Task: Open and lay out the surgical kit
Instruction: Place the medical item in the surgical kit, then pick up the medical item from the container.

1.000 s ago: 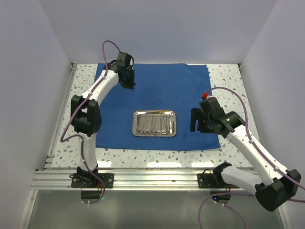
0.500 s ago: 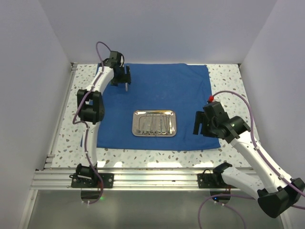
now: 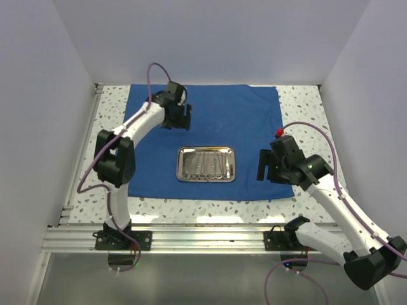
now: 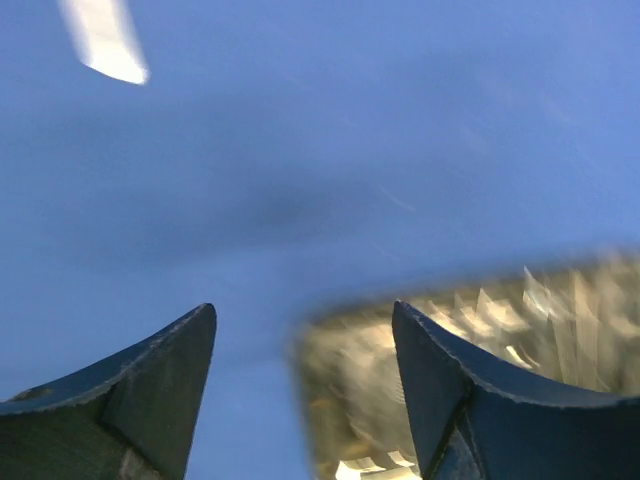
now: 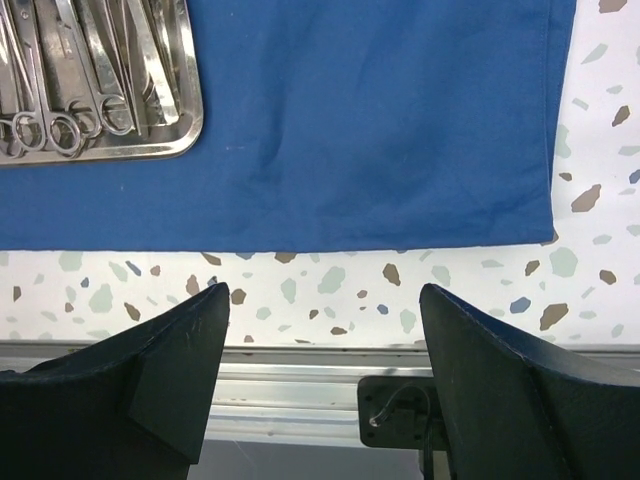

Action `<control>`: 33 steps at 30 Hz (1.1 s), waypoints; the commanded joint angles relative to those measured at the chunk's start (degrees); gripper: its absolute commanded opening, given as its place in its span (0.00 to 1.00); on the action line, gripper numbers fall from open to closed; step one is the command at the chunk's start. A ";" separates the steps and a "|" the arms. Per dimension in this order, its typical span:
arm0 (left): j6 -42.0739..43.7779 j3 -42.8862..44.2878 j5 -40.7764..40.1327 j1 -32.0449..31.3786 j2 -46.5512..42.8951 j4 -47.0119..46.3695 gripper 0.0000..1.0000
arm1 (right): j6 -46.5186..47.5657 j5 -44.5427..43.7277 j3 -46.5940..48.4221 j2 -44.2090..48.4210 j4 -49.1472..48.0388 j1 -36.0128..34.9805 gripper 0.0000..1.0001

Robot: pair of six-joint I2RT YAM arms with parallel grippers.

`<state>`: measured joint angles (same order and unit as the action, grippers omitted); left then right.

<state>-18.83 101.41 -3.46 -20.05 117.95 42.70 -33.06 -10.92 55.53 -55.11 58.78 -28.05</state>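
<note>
The royal-blue cloth wrap [image 3: 216, 127] lies spread flat on the table. The shiny steel tray [image 3: 205, 164] sits on its near middle, with several slim silver instruments [image 3: 206, 166] lying in it. My left gripper [image 3: 180, 121] hangs over the cloth behind and left of the tray, open and empty; its view is blurred and shows the cloth [image 4: 300, 150] and the tray [image 4: 350, 400]. My right gripper [image 3: 264, 166] is open and empty over the cloth's near right corner. Its view shows the tray's corner [image 5: 185, 130], the instruments [image 5: 80, 70] and the cloth's near edge [image 5: 400, 243].
The speckled tabletop [image 3: 305, 114] borders the cloth on all sides. White walls close in the left, back and right. An aluminium rail [image 3: 203, 236] with the arm bases runs along the near edge; it also shows in the right wrist view [image 5: 300, 385].
My left gripper has swung from the cloth's far left corner rightward and nearer, toward the tray. My right gripper has shifted slightly right and nearer. Cloth and tray stay put.
</note>
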 commanded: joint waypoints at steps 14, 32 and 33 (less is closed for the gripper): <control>-11.58 -23.45 1.27 -15.28 -6.16 -14.40 0.61 | 0.80 2.48 2.56 5.89 5.02 0.10 0.81; -10.00 -5.26 -2.60 -15.19 2.10 -8.16 0.49 | 0.19 1.43 2.30 9.41 9.24 0.10 0.81; -9.91 -4.03 -2.86 -15.19 3.24 -7.63 0.48 | 0.19 1.34 2.39 8.97 9.16 0.10 0.81</control>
<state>-28.95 92.99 -5.04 -35.00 119.50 34.65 -32.42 -9.43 56.38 -45.76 67.26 -28.05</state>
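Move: The left gripper, open and empty, has the tray's leftmost instruments about 14 cm back, 8 cm to its right and 8 cm below. The tray's middle is 13 cm back and 13 cm right, and its far left corner 6 cm back and 1 cm right. The laid-out instrument on the cloth is roughly 9 cm ahead and 4 cm left. From the right gripper those leftmost instruments are about 12 cm ahead, 30 cm left and 15 cm below. Swing the left gripper back some 14 cm, right and down about 7 cm to the tray's left part, then run it low, forward and a little right towards the far rim, narrowing the fingers without shutting them and rising slightly at the end. Meanwhile draw the open right gripper back about 4 cm and slightly up, away from the tray. ##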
